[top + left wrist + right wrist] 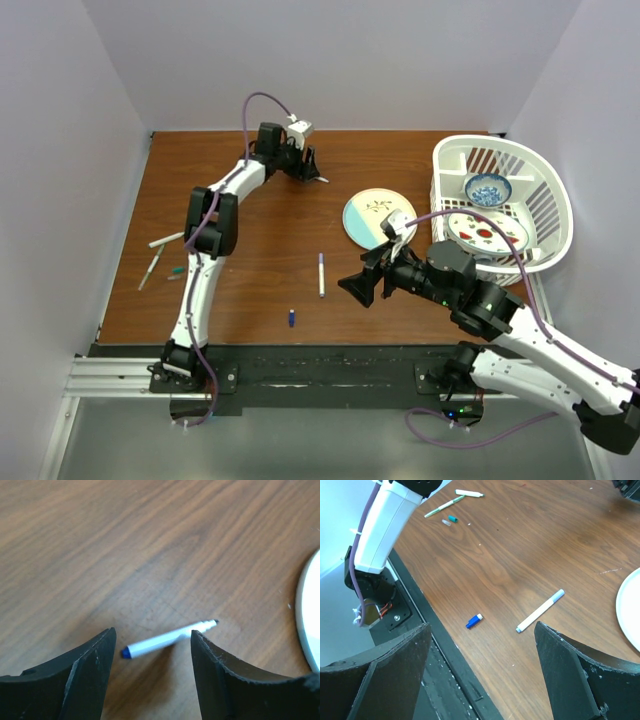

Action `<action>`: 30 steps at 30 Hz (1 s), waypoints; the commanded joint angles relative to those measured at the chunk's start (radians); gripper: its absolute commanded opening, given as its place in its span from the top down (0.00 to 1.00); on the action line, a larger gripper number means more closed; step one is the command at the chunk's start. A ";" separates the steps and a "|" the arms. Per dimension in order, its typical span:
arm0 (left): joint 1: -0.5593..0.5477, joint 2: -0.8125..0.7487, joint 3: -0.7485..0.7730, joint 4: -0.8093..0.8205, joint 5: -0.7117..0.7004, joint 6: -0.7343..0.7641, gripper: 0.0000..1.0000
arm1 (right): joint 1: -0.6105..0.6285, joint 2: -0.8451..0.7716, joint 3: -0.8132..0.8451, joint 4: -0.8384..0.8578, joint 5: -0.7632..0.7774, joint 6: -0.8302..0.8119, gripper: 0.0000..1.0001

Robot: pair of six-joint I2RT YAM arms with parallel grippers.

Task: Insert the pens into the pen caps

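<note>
My left gripper [312, 170] is open at the far back of the table, low over a white pen [170, 636] with a dark blue end and a bare dark tip; the pen lies between the fingers [90, 665], untouched. My right gripper [358, 287] is open and empty above the table's middle. Below it lie a white pen [540, 611] with a pale blue end, also seen from the top [321, 274], and a loose dark blue cap [474, 621] near the front edge [291, 318]. At the left lie two more pens [166, 240] [152, 267] and a green cap [177, 270].
A white and pale blue plate [365, 222] lies right of centre, close to the right wrist. A white basket [550, 170] at the back right holds a blue bowl [488, 188] and a plate [485, 230]. A black rail [320, 362] runs along the near edge. Walls close in three sides.
</note>
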 commanded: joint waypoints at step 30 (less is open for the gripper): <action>-0.161 -0.458 -0.725 0.147 -0.321 0.020 1.00 | 0.004 -0.142 0.019 0.029 0.060 0.134 0.13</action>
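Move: The left hand is low at the far end of the table with its open fingers straddling the loose white pen, whose middle is about 2 cm to its right, level with it and 2 cm below. From that hand the plate's middle lies some 13 cm back and 19 cm right, and the assembled blue-ended pen roughly 30 cm back and 3 cm right. From the raised right hand the loose pen is about 42 cm ahead, 14 cm left and 25 cm down. Back across the pen towards the robot goes the left hand, about 10 cm, nearly level just over the table, rolling some 15 degrees so its left side rises. Its fingers close steadily to fully shut and finish empty, clear of the pen on its near side. The right hand, empty and wide open, lifts about 4 cm, easing slightly back and right. ##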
